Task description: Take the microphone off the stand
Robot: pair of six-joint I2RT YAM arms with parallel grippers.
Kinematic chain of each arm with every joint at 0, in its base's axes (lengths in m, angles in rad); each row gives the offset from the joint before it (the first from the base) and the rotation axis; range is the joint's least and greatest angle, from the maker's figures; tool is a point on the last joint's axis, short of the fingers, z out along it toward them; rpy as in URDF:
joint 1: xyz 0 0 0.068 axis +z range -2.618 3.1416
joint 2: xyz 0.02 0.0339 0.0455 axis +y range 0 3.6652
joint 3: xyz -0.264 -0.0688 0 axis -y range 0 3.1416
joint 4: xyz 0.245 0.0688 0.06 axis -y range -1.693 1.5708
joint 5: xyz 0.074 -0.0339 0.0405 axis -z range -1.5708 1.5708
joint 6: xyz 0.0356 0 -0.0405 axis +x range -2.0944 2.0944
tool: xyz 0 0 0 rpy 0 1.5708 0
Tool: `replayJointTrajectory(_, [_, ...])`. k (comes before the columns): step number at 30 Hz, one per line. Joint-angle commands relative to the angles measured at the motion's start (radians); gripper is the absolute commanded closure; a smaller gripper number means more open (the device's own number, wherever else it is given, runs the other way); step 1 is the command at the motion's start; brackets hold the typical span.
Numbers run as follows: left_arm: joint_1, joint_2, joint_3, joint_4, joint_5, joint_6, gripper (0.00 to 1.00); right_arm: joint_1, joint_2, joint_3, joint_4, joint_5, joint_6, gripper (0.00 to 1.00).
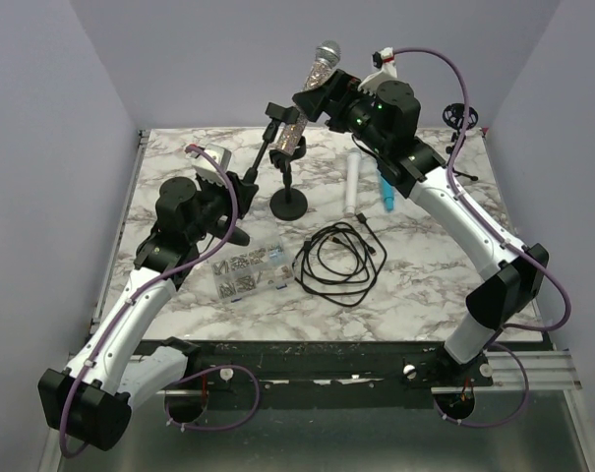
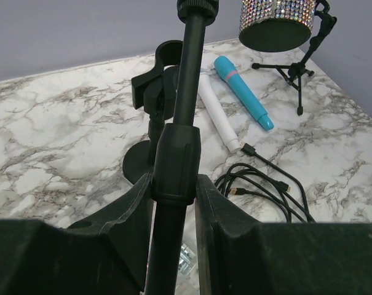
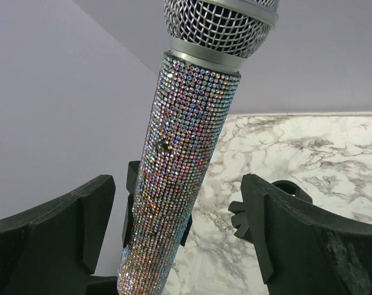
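The rhinestone microphone [image 1: 310, 93] with a silver mesh head stands tilted in the clip [image 1: 278, 110] of a black stand pole [image 1: 261, 147]. My left gripper [image 1: 246, 185] is shut on that pole; in the left wrist view the pole [image 2: 176, 153] is pinched between my fingers [image 2: 173, 184], with the microphone's lower end [image 2: 277, 24] at top right. My right gripper [image 1: 317, 96] is open around the microphone's body. In the right wrist view the microphone [image 3: 179, 153] rises between the spread fingers [image 3: 176, 190], nearer the left one, and the clip [image 3: 131, 203] shows behind it.
A second short stand with a round base [image 1: 289, 205] and an empty clip [image 2: 155, 86] stands mid-table. A white microphone [image 1: 354, 182] and a blue one [image 1: 386, 192] lie beside it. A coiled black cable [image 1: 338, 261], a clear parts box [image 1: 250, 273] and a small tripod [image 1: 461, 115] are also there.
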Motion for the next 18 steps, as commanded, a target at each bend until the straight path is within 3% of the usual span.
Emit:
replayJointTrajectory(1, [-0.015,-0.014,0.013,0.114,0.039,0.007,1.00,-0.010,0.039,0.049,0.023,-0.016,0.032,0.10])
replayJointTrajectory(5, [-0.020,-0.013,0.011,0.116,0.037,0.008,1.00,-0.010,0.048,0.060,0.024,-0.003,0.042,0.18])
replayJointTrajectory(18, [-0.038,-0.015,0.007,0.112,0.036,0.028,1.00,-0.019,0.046,0.048,0.076,0.023,0.046,0.33])
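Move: The rhinestone microphone stands aslant just in front of the right hand's open fingers, its middle roughly 3 cm ahead, 2 cm left and about level with them. The held stand's clip sits behind its lower part, about 1 cm ahead, 5 cm left and 5 cm below the right hand. The empty stand's clip is some 5 cm ahead, 3 cm left and 17 cm below that hand. From the left hand the microphone is about 13 cm ahead, 11 cm right and 12 cm up. Still pinching the pole of the microphone's stand, the left hand carries it about 1 cm to the right and slightly back, towards the right hand. The right hand eases forward about 1 cm onto the microphone's body and narrows its wide-open fingers by roughly a quarter around it; whether a pad touches yet can't be seen. ##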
